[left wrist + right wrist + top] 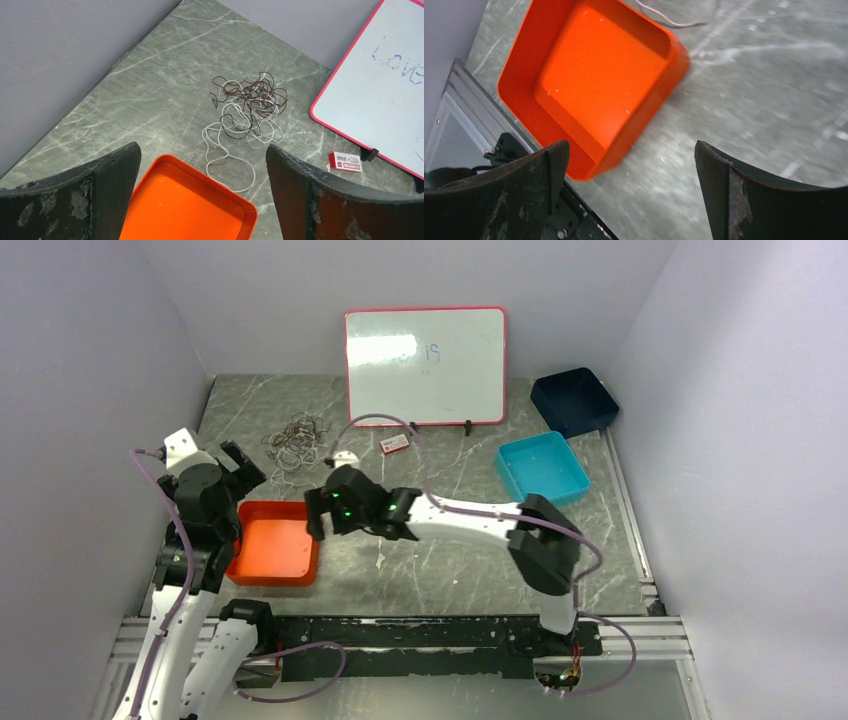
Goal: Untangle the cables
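Note:
The cables (297, 440) lie in one loose tangle of thin black and white loops on the marble table, at the back left. In the left wrist view the cables (248, 105) spread beyond the orange tray's (200, 172) far corner, and one white loop trails toward it. My left gripper (240, 465) hovers open over the tray's back left corner, short of the tangle, with nothing between its fingers (202, 147). My right gripper (315, 515) is open too, at the tray's right edge (318, 540). Its wrist view shows the tilted tray (674, 50), bare table between the fingers (631, 144) and a white cable end (664, 19).
A whiteboard (425, 365) leans on the back wall, with a small red and white box (396, 443) in front of it. A teal bin (542, 468) and a dark blue bin (574, 400) sit at the right. Walls close in on three sides.

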Tool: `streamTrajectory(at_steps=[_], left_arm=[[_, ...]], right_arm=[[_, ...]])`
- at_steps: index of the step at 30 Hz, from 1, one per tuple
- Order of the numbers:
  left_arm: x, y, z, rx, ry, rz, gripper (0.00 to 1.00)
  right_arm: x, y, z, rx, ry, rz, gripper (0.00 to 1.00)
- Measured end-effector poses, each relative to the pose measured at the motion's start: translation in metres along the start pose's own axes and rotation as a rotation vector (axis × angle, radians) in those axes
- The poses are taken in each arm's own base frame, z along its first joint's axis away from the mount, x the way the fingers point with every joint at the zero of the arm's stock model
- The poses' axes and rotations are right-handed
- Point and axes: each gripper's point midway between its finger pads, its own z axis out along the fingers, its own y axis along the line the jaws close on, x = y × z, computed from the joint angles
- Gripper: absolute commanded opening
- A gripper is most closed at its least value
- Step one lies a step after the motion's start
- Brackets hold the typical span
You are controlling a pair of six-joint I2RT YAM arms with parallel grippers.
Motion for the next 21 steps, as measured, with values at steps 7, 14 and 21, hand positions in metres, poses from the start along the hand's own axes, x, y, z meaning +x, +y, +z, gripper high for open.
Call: streamTrajectory(at_steps=[7,14,21], left_arm=[[0.0,0.001,0.0,-0.005,-0.001,-0.004,1.0],[-0.001,0.002,0.001,-0.007,-0.001,-0.008,1.0],[0.0,0.001,0.001,-0.001,0.003,-0.007,1.0]], right_arm=[[0.018,0.021,0.065,0.018,0.042,-0.034,1.0],[0.04,-0.02,0.099,0.206,0.079,-0.114,1.0],[0.034,-0.065,0.082,0.387,0.056,-0.188,1.0]])
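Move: Sideways from the right hand, the orange tray's middle lies about 13 cm to its left, nearly level fore and aft (perhaps 1 cm back) and some 11 cm below. The cable tangle is roughly 23 cm ahead and 11 cm left of that hand; the small red-and-white box is about 23 cm ahead and 11 cm right of it, both about 13 cm below. From the left hand, the tray is some 5 cm back, 6 cm right and 24 cm below. Reaching left about 6 cm while sinking, the right hand comes down some 10 cm in all over the tray's right wall, then doubles back to the right by about 6 cm, also working forward about 5 cm. Its fingers stay wide open and tip more steeply down, some 25 degrees; the nearer-left finger hooks inside the right wall and drags the tray along. ##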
